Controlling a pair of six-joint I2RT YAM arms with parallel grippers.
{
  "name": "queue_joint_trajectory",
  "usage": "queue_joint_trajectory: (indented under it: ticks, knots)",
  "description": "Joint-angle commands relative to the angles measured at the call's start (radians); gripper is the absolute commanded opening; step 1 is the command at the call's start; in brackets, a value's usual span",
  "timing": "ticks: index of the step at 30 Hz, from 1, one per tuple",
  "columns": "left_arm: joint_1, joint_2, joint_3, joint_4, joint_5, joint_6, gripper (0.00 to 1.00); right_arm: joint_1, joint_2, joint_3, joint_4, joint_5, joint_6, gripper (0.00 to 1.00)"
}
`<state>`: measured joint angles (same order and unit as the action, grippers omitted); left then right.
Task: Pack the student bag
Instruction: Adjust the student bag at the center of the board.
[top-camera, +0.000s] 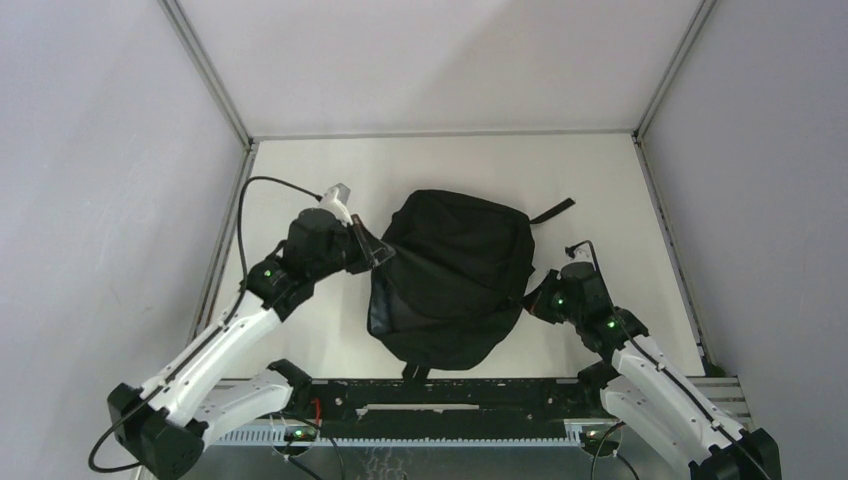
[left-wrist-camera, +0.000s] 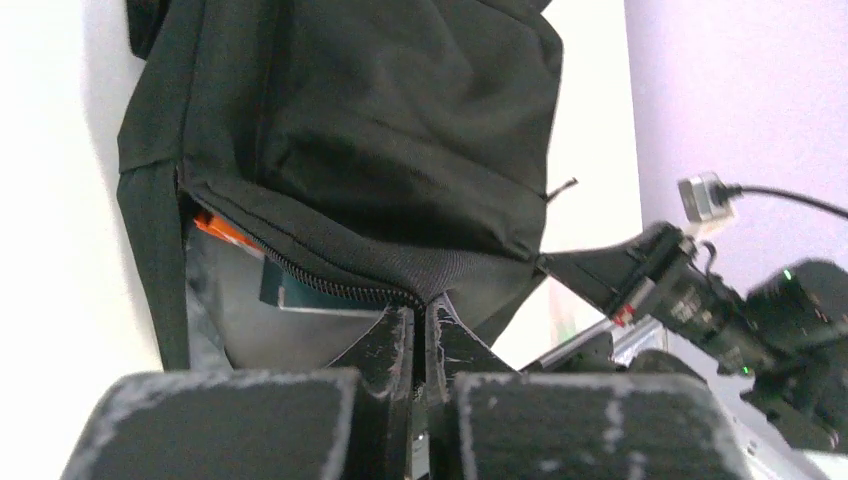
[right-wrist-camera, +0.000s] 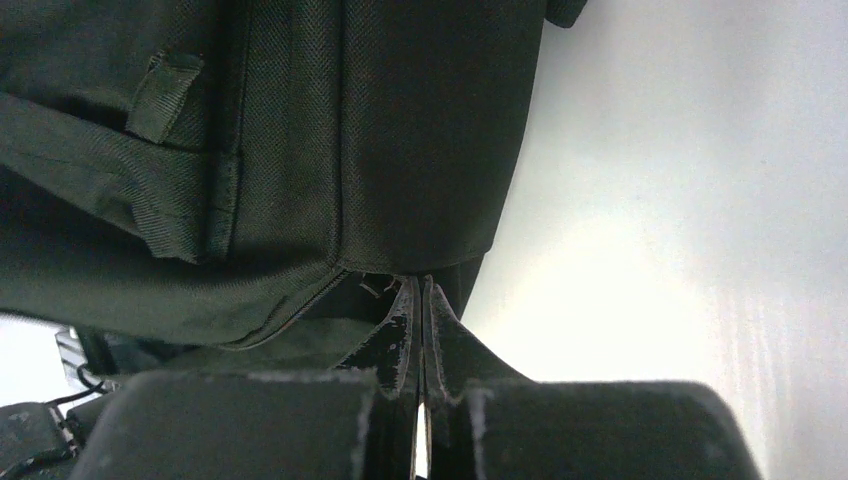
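The student bag (top-camera: 460, 270), a black rounded backpack, lies in the middle of the white table. My left gripper (top-camera: 385, 255) is at its left side, shut on the zip edge of the opening (left-wrist-camera: 400, 280); the jaws (left-wrist-camera: 423, 305) stand together with the fabric pinched at their tips. Through the gap beside them I see grey lining, a teal book (left-wrist-camera: 300, 295) and something orange (left-wrist-camera: 222, 228). My right gripper (top-camera: 527, 300) is at the bag's right edge, shut on a fold of its fabric (right-wrist-camera: 420, 285).
A black strap (top-camera: 553, 211) trails from the bag's far right corner. A metal rail (top-camera: 450, 400) runs along the near edge between the arm bases. Grey walls and frame posts (top-camera: 210, 75) close in both sides.
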<state>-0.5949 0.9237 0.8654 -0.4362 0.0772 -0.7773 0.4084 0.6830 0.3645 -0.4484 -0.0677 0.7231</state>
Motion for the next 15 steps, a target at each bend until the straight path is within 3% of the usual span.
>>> queue_joint_trajectory:
  ticks: [1, 4, 8, 15]
  knots:
    - [0.128, 0.089, 0.072, 0.118, 0.069, 0.013, 0.00, 0.003, 0.018, -0.004, 0.050, -0.018, -0.040, 0.00]
    - [0.212, 0.159, 0.102, 0.175, 0.106, 0.011, 0.00, 0.047, 0.036, -0.006, 0.089, -0.047, -0.024, 0.00]
    - [0.264, 0.303, 0.202, 0.205, 0.133, 0.039, 0.00, 0.204, 0.078, -0.021, 0.169, 0.021, 0.097, 0.00]
    - [0.267, 0.640, 0.435, 0.225, 0.181, 0.128, 0.00, 0.545, 0.092, -0.035, 0.289, 0.329, 0.305, 0.00]
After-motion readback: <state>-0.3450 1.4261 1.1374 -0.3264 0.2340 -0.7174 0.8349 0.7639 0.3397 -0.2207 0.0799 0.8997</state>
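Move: Both grippers already hold the student bag. Its middle lies about 14 cm to the right of the left hand, nearly level with it and some 17 cm below; the bag's open mouth gapes 9 cm back, straight under that hand's line. From the right hand, the bag's middle is about 15 cm left and 6 cm ahead, near its own height. The loose strap sticks out some 21 cm ahead and 6 cm right of the right hand. Still pinching the zipped edge of the bag's mouth, the left hand drags it forward about 13 cm, sinking some 3 cm and tipping slightly down. The right hand keeps its grip on the bag's near right side and moves left roughly 8 cm, easing back a little towards the end and turning about 10 degrees counter-clockwise. ##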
